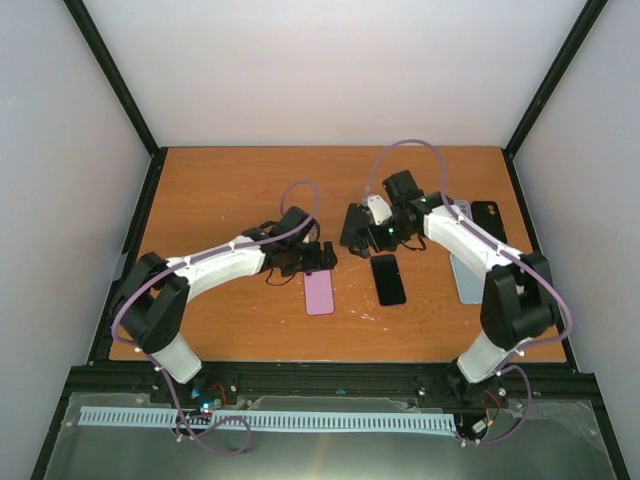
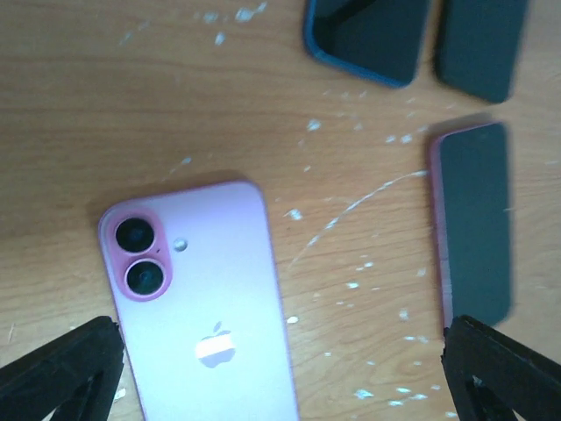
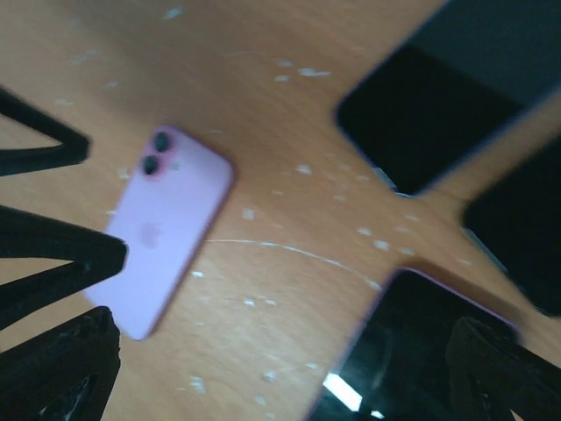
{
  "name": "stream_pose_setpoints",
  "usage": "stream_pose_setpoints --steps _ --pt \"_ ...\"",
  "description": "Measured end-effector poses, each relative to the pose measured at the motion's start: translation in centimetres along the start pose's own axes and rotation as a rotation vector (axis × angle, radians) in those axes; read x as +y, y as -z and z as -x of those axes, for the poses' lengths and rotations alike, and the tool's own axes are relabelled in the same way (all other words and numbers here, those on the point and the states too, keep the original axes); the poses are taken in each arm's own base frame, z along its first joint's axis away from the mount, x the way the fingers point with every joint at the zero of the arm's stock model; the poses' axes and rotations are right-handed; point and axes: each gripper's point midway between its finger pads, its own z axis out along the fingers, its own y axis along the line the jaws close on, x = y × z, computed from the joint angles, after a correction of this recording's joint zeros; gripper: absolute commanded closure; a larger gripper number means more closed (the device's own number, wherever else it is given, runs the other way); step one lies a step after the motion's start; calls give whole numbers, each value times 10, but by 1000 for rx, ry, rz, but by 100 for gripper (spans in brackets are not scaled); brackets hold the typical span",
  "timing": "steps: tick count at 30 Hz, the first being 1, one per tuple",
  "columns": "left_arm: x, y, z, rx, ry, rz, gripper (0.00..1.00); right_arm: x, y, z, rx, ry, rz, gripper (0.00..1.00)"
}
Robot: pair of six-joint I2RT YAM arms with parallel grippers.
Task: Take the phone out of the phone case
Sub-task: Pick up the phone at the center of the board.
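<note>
A pink phone lies back up on the wooden table, its two lenses and logo showing. To its right lies a flat piece with a pink rim and a dark glossy face; I cannot tell whether it is the phone case. My left gripper hovers open just above the pink phone's far end, touching nothing. My right gripper hangs open above the table behind the dark piece, with nothing between its fingers.
More flat pieces lie at the right: a black one and a pale blue one half under the right arm. The left wrist view shows a blue-rimmed dark one beside a black one. Black frame rails border the table.
</note>
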Motion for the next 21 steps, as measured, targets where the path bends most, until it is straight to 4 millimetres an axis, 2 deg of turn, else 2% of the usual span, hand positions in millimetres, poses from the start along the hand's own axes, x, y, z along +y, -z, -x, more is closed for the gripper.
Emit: stream_pose_setpoints --steps 4,7,10,18,21 --pt "12 -19 -23 73 -33 165 1 -30 21 -6 -89 3 -156 0" --pt "20 -33 -40 133 -46 283 1 -44 36 -8 -147 -5 -219 0" --pt "22 -43 -50 165 -55 372 0 -52 49 -1 -203 -10 -248 0" --pt "41 -41 -75 241 7 500 2 -51 51 3 -229 -12 -209 0" --pt "43 -41 -77 253 25 515 4 -48 50 3 -231 -6 -188 0"
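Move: The purple phone lies back up beneath my open left hand, its middle about 3 cm back, straight under side to side and roughly 9 cm down. Among its face-up black neighbours, the near one is level ahead and some 18 cm right of this hand; the two farther ones are about 16 cm ahead, 10 and 18 cm right. From my right hand, the purple phone sits about 14 cm left, 6 cm back and 12 cm below. I lower my left hand about 8 cm onto the purple phone while drawing it some 5 cm back, rolling the wrist about 30 degrees so the slanted fingers point straight down, wide open, one beside each long edge. My open right hand clears off to the right by about 6 cm, rising and reaching forward slightly, then nearly rests. ##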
